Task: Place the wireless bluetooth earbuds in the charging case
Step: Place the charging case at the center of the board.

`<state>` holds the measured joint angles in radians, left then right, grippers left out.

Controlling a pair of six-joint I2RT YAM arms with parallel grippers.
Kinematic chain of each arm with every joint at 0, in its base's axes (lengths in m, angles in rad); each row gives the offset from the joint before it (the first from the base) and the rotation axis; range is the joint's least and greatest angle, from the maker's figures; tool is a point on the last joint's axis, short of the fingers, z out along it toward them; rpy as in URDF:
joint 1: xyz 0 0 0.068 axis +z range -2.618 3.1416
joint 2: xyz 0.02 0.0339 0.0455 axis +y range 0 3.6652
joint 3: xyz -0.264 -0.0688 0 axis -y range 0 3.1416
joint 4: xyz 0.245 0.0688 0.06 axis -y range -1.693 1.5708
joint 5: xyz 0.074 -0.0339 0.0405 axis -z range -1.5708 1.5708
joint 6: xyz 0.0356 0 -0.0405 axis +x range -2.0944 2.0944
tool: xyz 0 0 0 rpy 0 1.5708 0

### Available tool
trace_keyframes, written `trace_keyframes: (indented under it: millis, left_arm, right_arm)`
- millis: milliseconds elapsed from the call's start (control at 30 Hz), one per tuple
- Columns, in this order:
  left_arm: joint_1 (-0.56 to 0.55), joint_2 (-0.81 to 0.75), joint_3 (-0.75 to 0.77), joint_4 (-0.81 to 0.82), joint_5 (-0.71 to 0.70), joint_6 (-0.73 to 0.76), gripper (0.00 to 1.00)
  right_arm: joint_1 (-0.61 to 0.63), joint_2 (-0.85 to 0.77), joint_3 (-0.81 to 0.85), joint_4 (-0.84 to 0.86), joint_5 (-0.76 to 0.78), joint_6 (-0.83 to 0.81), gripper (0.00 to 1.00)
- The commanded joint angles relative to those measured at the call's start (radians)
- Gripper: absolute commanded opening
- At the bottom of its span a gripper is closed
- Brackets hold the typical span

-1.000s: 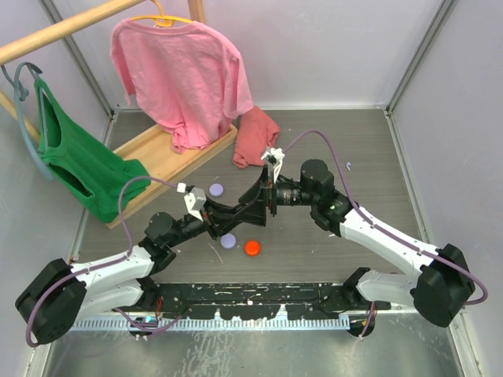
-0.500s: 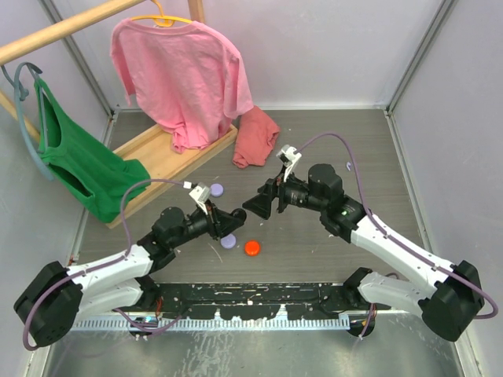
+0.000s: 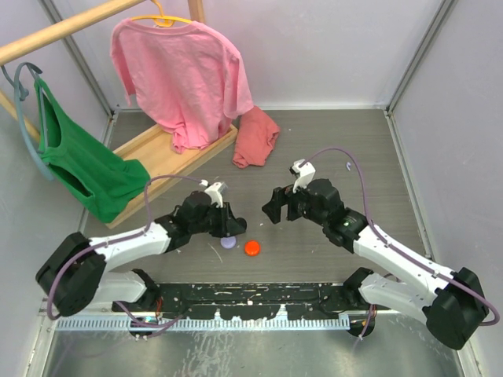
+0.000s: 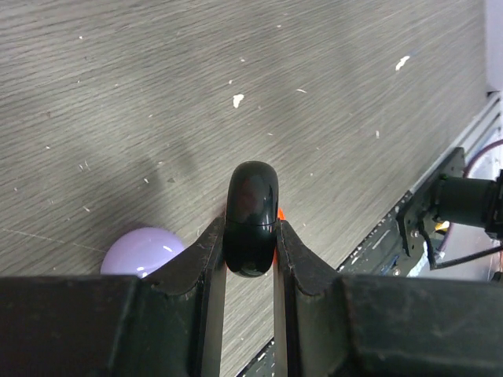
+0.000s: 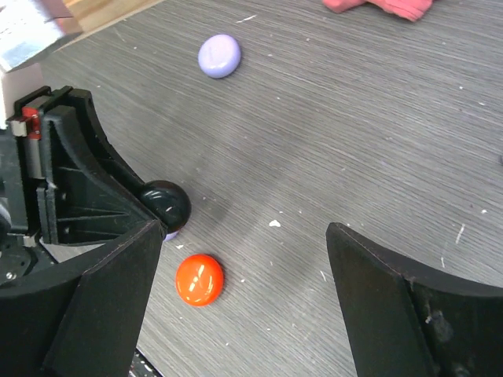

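A glossy black round case (image 4: 251, 196) stands on edge between the fingers of my left gripper (image 4: 250, 229), which is shut on it just above the table. The same black case (image 5: 165, 205) shows in the right wrist view, over a lavender puck (image 4: 141, 251). An orange puck (image 5: 199, 280) lies beside them on the table. My right gripper (image 5: 244, 236) hangs open above the bare table, with the orange puck near its left finger. From above, the left gripper (image 3: 233, 224) and right gripper (image 3: 273, 206) stand apart. The earbuds are too small to make out.
A second lavender puck (image 5: 219, 56) lies farther back. A folded red cloth (image 3: 255, 137), a wooden rack base (image 3: 157, 153) with a pink shirt (image 3: 185, 71) and a green garment (image 3: 82, 165) fill the back left. Grey walls enclose the table; a rail (image 3: 251, 298) runs along the front.
The two grippers, close together a second ago, have drawn apart. The left one swung down over the pucks with the black case. The right one pulled back to the right, staying open.
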<state>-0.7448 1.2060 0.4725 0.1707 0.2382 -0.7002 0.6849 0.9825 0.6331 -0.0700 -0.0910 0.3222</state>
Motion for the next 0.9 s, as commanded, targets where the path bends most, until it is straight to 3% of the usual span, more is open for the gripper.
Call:
trace_keyframes:
  millis: [0, 400, 567, 867]
  left_arm:
    - [0.002, 0.119, 0.122, -0.114, 0.015, -0.02, 0.13]
    - [-0.001, 0.299, 0.28, -0.33, 0.048, 0.002, 0.29]
    - [-0.005, 0.307, 0.312, -0.42, 0.019, 0.027, 0.36]
    - [-0.005, 0.225, 0.372, -0.577, -0.065, 0.065, 0.59]
  right_arm:
    - [-0.001, -0.053, -0.01, 0.025, 0.069, -0.029, 0.91]
    - [-0.001, -0.088, -0.031, -0.002, 0.12, -0.073, 0.91]
    - [-0.001, -0.089, -0.036, -0.001, 0.125, -0.08, 0.91]
    - [-0.001, -0.117, -0.04, -0.006, 0.133, -0.089, 0.91]
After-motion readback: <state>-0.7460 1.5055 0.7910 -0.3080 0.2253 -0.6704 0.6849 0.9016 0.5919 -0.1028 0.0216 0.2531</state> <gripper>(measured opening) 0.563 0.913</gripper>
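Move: Almost straight below the left hand, which already holds the black charging case, lies the bare patch of board it is meant for, about 6 cm down and 1 cm to the right. Of the neighbours on the board, the near lilac disc sits some 3 cm back and 4 cm left of this hand, the orange disc about 4 cm back and 4 cm right. From the open right hand the patch is roughly 11 cm left, 3 cm back and 14 cm down. Sinking about 5 cm towards the bare board between the two discs, the left hand tips its fingers some 25 degrees steeper, drifting slightly right and forward, then back left. Halfway through, its fingers begin to open and let go of the case low down, still spreading as the descent ends. The empty right hand, still wide open, eases about 2.5 cm right, away from it. ##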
